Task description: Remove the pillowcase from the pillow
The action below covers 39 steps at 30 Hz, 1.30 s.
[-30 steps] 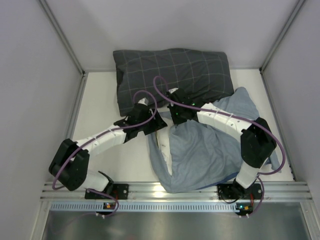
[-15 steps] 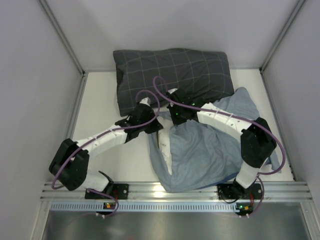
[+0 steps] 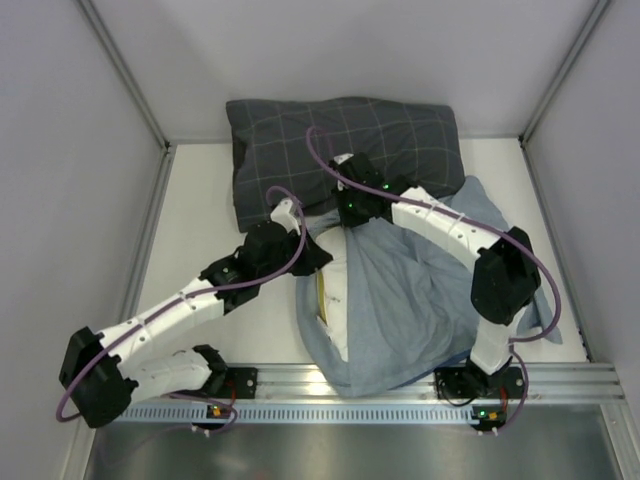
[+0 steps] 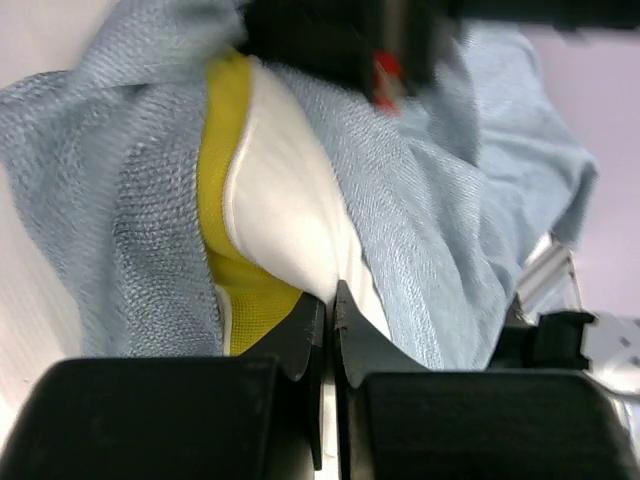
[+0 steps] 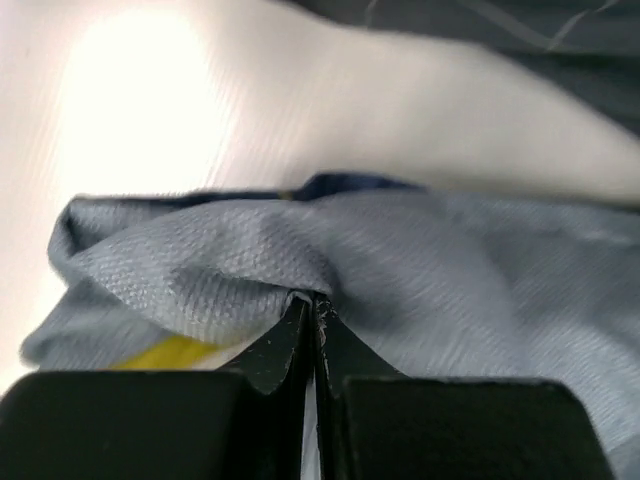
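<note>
The pillowcase (image 3: 420,290) lies rumpled at centre right, its paler blue-grey side showing. The white pillow (image 3: 333,290) with yellow piping sticks out of its left opening. My left gripper (image 3: 308,258) is shut on the pillow's white cloth (image 4: 285,200) beside the yellow piping (image 4: 225,170); the pillowcase (image 4: 430,200) drapes around it. My right gripper (image 3: 345,220) is shut on a fold of the pillowcase (image 5: 450,270) at its far left edge, just behind the left gripper. A sliver of yellow piping (image 5: 170,352) shows under that fold.
A dark grey checked pillow (image 3: 340,150) lies along the back wall, touching the pillowcase's far edge; it also shows in the right wrist view (image 5: 560,40). Grey walls close in left, right and back. Bare white table (image 3: 200,220) is at the left.
My right gripper has pulled the pillowcase edge back toward the dark pillow. The left arm has swung out to the left while holding on. More white pillow and yellow piping show.
</note>
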{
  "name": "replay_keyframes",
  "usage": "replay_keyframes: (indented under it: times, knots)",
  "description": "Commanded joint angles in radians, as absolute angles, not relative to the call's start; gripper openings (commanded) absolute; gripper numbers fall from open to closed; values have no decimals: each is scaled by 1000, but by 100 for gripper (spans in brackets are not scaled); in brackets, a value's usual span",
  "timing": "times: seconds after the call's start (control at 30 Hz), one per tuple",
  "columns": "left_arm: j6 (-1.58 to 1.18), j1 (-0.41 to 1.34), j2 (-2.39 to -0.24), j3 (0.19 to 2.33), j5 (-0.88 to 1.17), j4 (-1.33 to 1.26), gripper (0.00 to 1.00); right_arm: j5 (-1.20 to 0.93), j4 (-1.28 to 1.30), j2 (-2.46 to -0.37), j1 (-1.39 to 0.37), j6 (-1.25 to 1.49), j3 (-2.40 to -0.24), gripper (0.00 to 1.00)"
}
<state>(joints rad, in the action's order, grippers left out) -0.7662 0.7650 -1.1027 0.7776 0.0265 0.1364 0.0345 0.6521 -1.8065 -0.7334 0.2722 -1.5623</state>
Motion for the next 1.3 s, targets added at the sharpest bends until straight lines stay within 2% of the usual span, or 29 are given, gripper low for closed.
replay_keyframes:
  times: [0.0,0.1,0.27,0.5,0.6,0.63,0.67,0.7,0.73,0.77,0.8,0.83,1.07,1.17,1.27]
  knots:
    - [-767,807,-996,816,132,9,0,118,624,-1864,-661,275,-1638,0]
    - [-781,830,-950,813,161,9,0,123,624,-1871,-570,278,-1643,0]
    - [-781,850,-885,815,172,9,0,158,630,-1847,-511,267,-1586,0]
    - [-767,850,-804,845,-61,61,0,235,624,-1695,-526,295,-1390,0]
    - [-730,850,-827,908,-170,115,0,161,606,-1597,-557,291,-1321,0]
    - [-706,848,-847,931,-228,144,0,143,601,-1571,-566,294,-1296,4]
    - [-695,848,-892,974,-254,206,0,120,595,-1512,-577,304,-1287,34]
    - [-684,848,-920,991,-279,233,0,121,595,-1482,-600,310,-1278,50]
    - [-670,847,-945,1002,-314,253,0,114,597,-1420,-612,317,-1264,61]
    - [-666,845,-990,1009,-314,262,0,103,597,-1386,-632,324,-1256,83]
    - [-658,839,-1012,1006,-310,258,0,91,597,-1349,-641,330,-1238,88]
    - [-657,835,-1034,999,-301,244,0,78,601,-1282,-646,343,-1229,99]
    - [-649,789,-1167,1000,-244,187,0,-242,630,-1034,-650,446,-1089,99]
    - [-643,779,-1178,1003,-258,192,0,-178,673,-913,-649,469,-1022,99]
    - [-644,776,-1169,988,-278,206,0,-6,684,-778,-649,439,-1002,100]
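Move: The pillowcase, its far edge already pinched in the right hand, spreads with its middle roughly 20 cm to that hand's right and 16 cm back; the white pillow's bared end is 15 cm back and 4 cm left. The dark checked pillow lies 16 cm ahead. From the left hand, shut on the white pillow, that bared end centres about 6 cm back, 2 cm right and 6 cm lower; the pillowcase's middle lies 27 cm right, 7 cm back. The pillowcase edge is carried by the right hand about 7 cm forward while swinging 9 cm right, then drawn back, down and slightly right; there the fingers open wide and the hand rises and backs away. Meanwhile the left hand, keeping its pinch on the white pillow, goes up and back, then forward and down again. ##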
